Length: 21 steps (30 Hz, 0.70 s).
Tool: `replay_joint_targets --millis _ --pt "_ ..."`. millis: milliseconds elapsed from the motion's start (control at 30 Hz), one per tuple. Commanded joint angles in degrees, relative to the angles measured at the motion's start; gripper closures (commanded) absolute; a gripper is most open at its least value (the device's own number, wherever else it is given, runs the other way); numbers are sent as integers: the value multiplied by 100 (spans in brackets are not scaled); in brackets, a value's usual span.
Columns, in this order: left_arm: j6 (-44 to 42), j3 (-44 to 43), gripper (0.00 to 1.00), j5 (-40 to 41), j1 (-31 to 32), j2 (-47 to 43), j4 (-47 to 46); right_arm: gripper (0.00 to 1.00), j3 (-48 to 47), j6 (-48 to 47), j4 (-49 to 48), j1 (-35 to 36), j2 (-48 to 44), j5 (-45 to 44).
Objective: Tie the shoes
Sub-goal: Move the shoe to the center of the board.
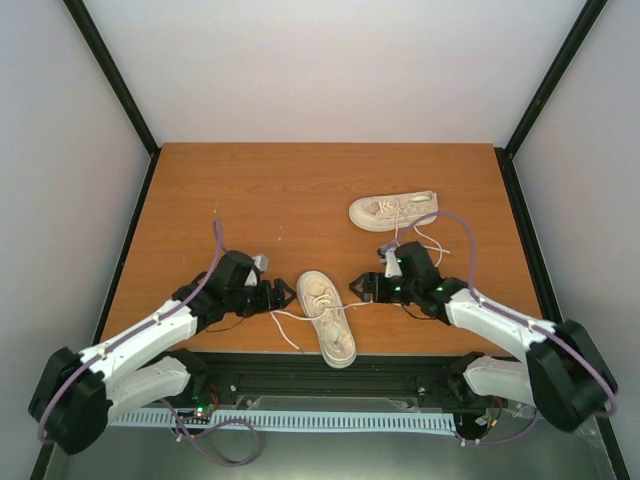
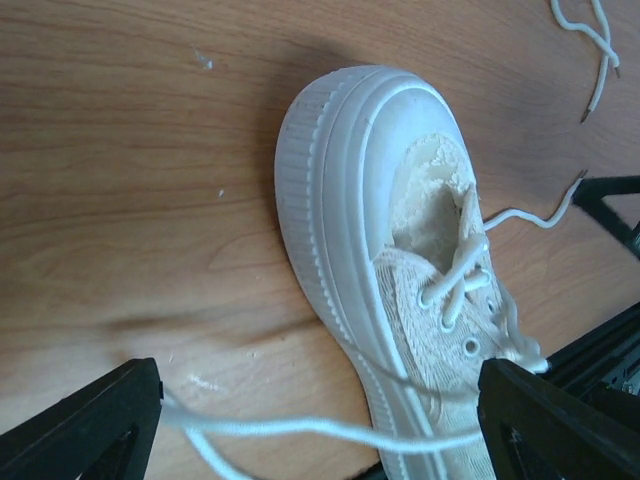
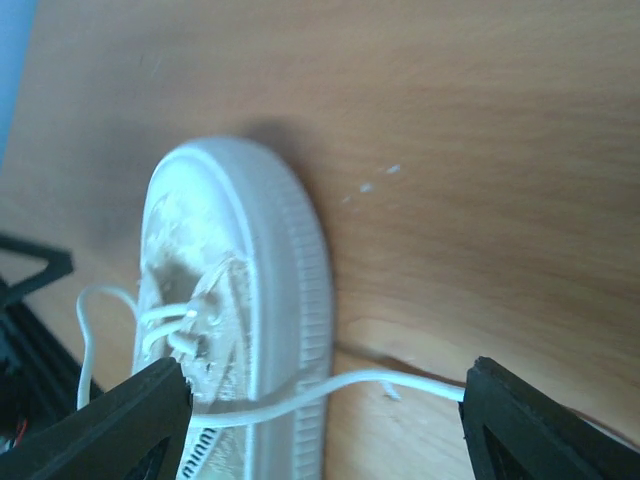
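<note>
Two cream shoes lie on the wooden table (image 1: 250,200). The near shoe (image 1: 327,315) sits between my grippers, toe pointing away. The far shoe (image 1: 392,210) sits upright at the back right, laces loose. My left gripper (image 1: 283,295) is open just left of the near shoe (image 2: 400,260); a white lace (image 2: 300,428) runs slack across the gap between its fingers (image 2: 90,430). My right gripper (image 1: 362,287) is open on the shoe's right side (image 3: 250,300), with the other lace (image 3: 400,378) spanning its open gap.
A black frame rail (image 1: 330,365) runs along the table's near edge, right behind the near shoe's heel. The far shoe's loose laces (image 1: 430,245) trail toward my right arm. Grey walls enclose the table on three sides.
</note>
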<state>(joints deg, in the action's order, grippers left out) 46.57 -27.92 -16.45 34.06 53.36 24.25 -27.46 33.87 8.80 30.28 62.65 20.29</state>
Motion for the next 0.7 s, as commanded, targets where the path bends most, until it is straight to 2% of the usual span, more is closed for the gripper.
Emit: replay_joint_targets --millis 0,233,500,567,667 --pt "-126 -170 12 -247 -49 542 -1013 25 -373 -442 -555 506 824 618" --pt "-281 -135 11 -630 -49 1228 -1651 30 -732 -520 -796 857 1810 730" --pt "-508 -272 8 -729 -49 1821 -1810 48 -962 -348 -1100 1086 2563 678" --pt "-561 -291 7 -802 -49 2077 -1908 57 -1014 -270 -1166 1115 2693 674" --pt "-606 -349 7 -857 -49 2392 -2115 80 -1002 -55 -1276 1120 2748 527"
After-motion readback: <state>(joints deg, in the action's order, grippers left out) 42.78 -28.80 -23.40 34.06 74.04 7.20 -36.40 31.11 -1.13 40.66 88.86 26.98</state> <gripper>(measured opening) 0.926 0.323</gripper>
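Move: The shoe with the knotted laces lies between the hands, heel end outward. Its middle is about 9 cm right, 6 cm back and 6 cm below the left hand, and roughly 9 cm left, 6 cm back and 6 cm below the right. The second shoe stands some 21 cm ahead of the right hand and 8 cm to its right, while a loose lace curls on the board about 8 cm behind the left hand. The right hand swings about 8.5 cm left and sinks some 5 cm onto the shoe's right side near the laced opening, turning about 15 degrees counter-clockwise as its fingers close from three-quarters open to about a third, coming to straddle the right collar edge. Opposite it, the left hand eases about 4 cm right and 4 cm down, with a little forward, towards the left side of the heel half, its fingers staying wide open. ##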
